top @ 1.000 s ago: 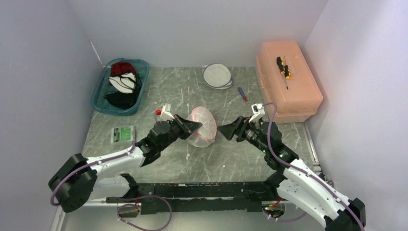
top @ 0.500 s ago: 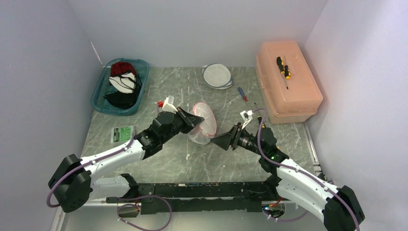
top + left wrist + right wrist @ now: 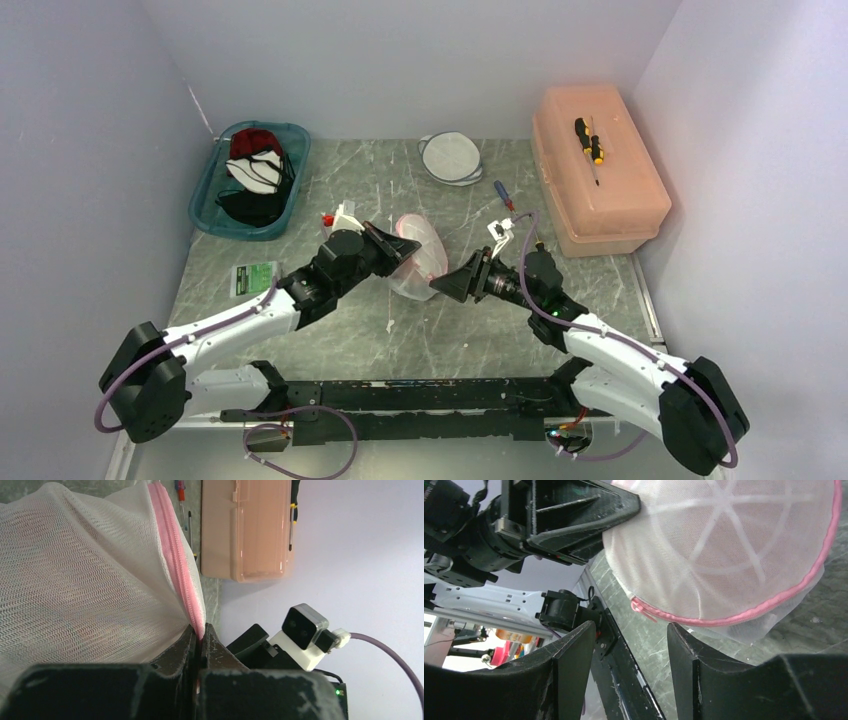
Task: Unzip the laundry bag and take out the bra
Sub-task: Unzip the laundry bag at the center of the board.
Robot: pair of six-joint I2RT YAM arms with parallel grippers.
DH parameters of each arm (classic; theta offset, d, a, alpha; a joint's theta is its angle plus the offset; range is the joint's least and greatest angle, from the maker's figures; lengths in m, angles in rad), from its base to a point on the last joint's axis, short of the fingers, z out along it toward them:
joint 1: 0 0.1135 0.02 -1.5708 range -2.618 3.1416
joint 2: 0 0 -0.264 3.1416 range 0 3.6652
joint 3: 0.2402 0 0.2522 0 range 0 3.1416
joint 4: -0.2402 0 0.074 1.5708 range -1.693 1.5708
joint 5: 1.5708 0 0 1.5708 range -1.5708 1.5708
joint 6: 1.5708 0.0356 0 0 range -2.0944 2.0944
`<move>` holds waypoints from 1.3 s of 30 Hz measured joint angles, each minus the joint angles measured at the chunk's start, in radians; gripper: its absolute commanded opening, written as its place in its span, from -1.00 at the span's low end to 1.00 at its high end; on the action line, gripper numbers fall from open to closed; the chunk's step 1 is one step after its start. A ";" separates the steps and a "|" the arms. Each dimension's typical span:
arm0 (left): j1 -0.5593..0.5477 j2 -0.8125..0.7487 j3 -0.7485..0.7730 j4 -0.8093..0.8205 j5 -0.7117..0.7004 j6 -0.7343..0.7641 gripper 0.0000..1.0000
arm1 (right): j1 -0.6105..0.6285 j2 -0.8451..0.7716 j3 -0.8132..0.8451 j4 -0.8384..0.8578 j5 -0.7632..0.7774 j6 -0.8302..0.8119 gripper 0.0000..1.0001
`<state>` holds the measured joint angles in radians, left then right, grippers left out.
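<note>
The laundry bag [image 3: 418,258] is a round white mesh pouch with a pink zipper [image 3: 176,555] round its rim, held tilted above the table's middle. My left gripper [image 3: 400,248] is shut on the pink zipper edge [image 3: 201,630]. My right gripper [image 3: 438,286] sits just right of and below the bag, open, with nothing between its fingers [image 3: 631,630]. The zipper's pink pull end [image 3: 640,606] hangs just above those fingertips. A pinkish shade shows through the mesh; the bra itself is hidden inside.
A teal basket [image 3: 208,200] of garments stands at the back left. At the right is a salmon toolbox [image 3: 620,200] with a yellow screwdriver [image 3: 590,140] on top. A flat round mesh bag [image 3: 452,157], a loose screwdriver [image 3: 505,195] and a green packet [image 3: 255,278] lie on the table.
My right gripper has moved left, close under the bag's lower rim, and its jaws have narrowed. The left gripper has kept its hold and the bag has tipped slightly.
</note>
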<state>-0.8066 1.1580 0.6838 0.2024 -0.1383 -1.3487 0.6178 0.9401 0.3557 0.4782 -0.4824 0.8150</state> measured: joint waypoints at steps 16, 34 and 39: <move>0.000 -0.048 0.002 -0.006 -0.071 -0.064 -0.95 | 0.001 0.112 0.003 0.164 0.003 0.069 0.12; 0.000 -0.049 0.002 -0.006 -0.108 -0.098 -0.95 | 0.001 0.193 0.003 0.341 -0.023 0.162 -0.23; 0.000 -0.051 0.002 -0.006 -0.112 -0.098 -0.95 | 0.001 0.193 0.003 0.346 -0.022 0.163 -0.36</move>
<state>-0.8066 1.1069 0.6853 0.1959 -0.2501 -1.4464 0.6189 1.1328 0.3584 0.8238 -0.5045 0.9775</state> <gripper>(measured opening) 0.050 0.352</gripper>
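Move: The zipper pull of the laundry bag hangs about 3 cm to the left of my right hand, 1 cm ahead and roughly level with it. The bag's middle is some 5 cm ahead, 4 cm to the left and 3 cm lower; my left fingers' pinch on the rim is about 7 cm ahead, 4 cm left and 3 cm above. From my left hand the pull lies about 6 cm back, 2 cm right and 3 cm lower. I bring my half-open right fingers up, left and a little forward, about 3 cm in all, to set them around the zipper pull, tipping their ends up some 10 degrees and narrowing the gap by about a third without shutting it. My left hand keeps its pinch on the pink rim, lifting 2 cm early, then easing left and forward while turning slightly counter-clockwise. ##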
